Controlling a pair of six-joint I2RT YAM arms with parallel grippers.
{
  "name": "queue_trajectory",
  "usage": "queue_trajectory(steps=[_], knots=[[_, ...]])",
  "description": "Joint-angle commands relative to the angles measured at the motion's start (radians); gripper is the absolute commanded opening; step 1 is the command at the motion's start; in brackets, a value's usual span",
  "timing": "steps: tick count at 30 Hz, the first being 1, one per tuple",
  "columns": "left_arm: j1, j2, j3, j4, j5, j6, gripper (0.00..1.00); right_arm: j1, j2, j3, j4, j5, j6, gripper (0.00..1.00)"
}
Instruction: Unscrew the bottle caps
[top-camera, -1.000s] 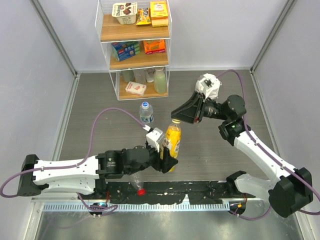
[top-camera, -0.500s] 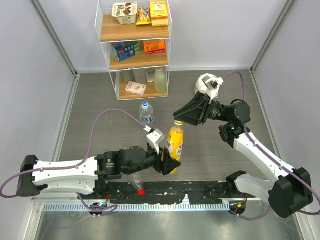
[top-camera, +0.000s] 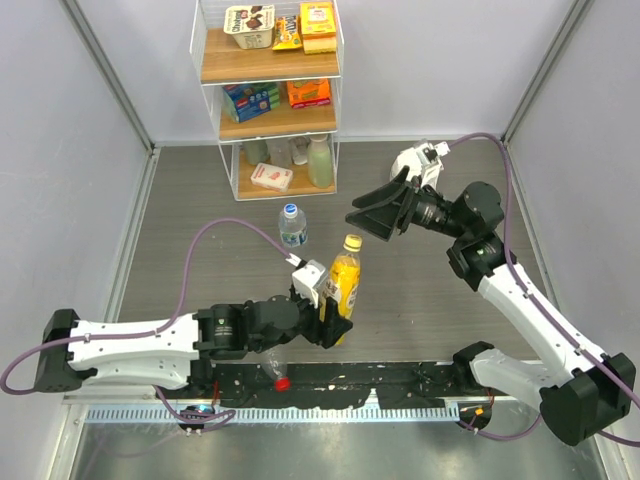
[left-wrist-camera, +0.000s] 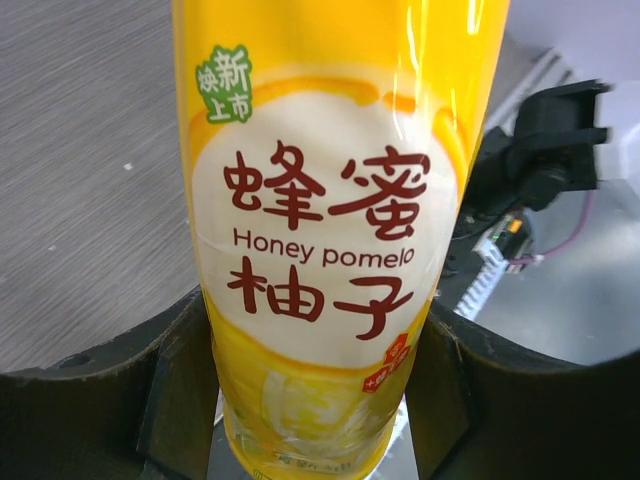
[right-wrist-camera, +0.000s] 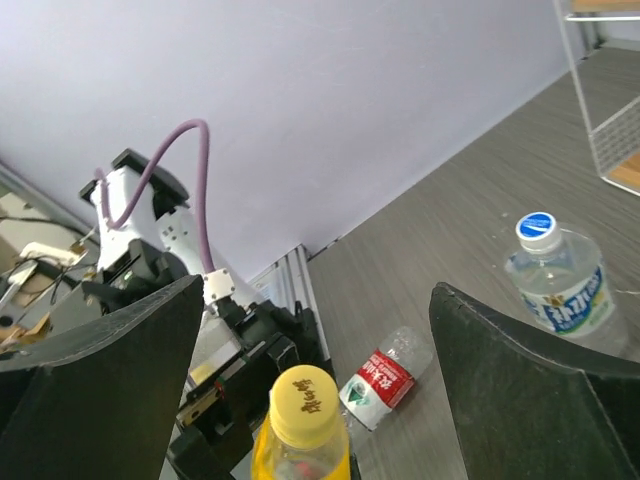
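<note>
The yellow bottle (top-camera: 344, 287) is held up in the air over the table's near middle, and my left gripper (top-camera: 329, 318) is shut on its lower body. In the left wrist view the bottle (left-wrist-camera: 330, 240) fills the space between my fingers (left-wrist-camera: 178, 385). Its yellow cap (top-camera: 352, 242) sits on the neck. My right gripper (top-camera: 368, 213) hangs open, up and to the right of that cap (right-wrist-camera: 305, 403), not touching it. A clear bottle with a blue label (top-camera: 292, 227) stands farther back. The red-labelled bottle (top-camera: 270, 362) lies near the front rail with a red cap (top-camera: 283, 383) at its near end.
A white wire shelf rack (top-camera: 268, 95) stands at the back with boxes and a pale green bottle (top-camera: 320, 161). A black rail (top-camera: 400, 385) runs along the near edge. Grey walls close in both sides.
My right gripper has opened wide and drawn back up and to the right, off the yellow cap. The cap stays on the bottle. My left gripper still holds the yellow bottle.
</note>
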Motion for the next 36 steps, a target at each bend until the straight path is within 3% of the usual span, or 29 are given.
queue_trajectory(steps=[1,8,14,18,21,27,36], knots=[[-0.001,0.031,0.068,-0.103,-0.133,-0.024,0.00,-0.001,-0.027,0.092,-0.229,0.165,-0.120,0.98],[-0.002,0.141,0.186,-0.324,-0.347,-0.117,0.00,0.011,-0.003,0.189,-0.495,0.352,-0.148,1.00],[-0.001,0.227,0.281,-0.465,-0.472,-0.186,0.00,0.149,0.060,0.296,-0.694,0.617,-0.206,1.00],[-0.003,0.307,0.359,-0.566,-0.515,-0.213,0.00,0.218,0.072,0.293,-0.704,0.723,-0.185,0.97],[-0.003,0.347,0.390,-0.597,-0.527,-0.219,0.00,0.235,0.086,0.287,-0.696,0.736,-0.170,0.93],[-0.006,0.378,0.407,-0.591,-0.533,-0.219,0.00,0.243,0.114,0.267,-0.665,0.687,-0.156,0.70],[-0.008,0.355,0.393,-0.566,-0.524,-0.222,0.00,0.249,0.112,0.240,-0.648,0.678,-0.143,0.68]])
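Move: Just behind and under the right hand's open fingers, some 4 cm back, 3 cm left and 4 cm down, is the yellow cap of the honey pomelo bottle. The blue-capped bottle stands roughly 7 cm farther out than the right hand, 17 cm left and 27 cm lower. From the left hand, already gripping the yellow bottle, the cap is about 6 cm ahead, 3 cm right and 11 cm above; the lying red-capped bottle is about 4 cm back, 13 cm left and 17 cm down. Swinging the held yellow bottle forward and left about 8 cm while sinking some 3 cm, the left hand keeps its grip and turns from pointing right towards pointing forward and down. The right hand goes about 5 cm forward, then sinks nearly 8 cm overall, turning clockwise some 25 degrees and tipping down; its wide-open fingers close partway around the yellow cap's approach, with no grip visible yet. ##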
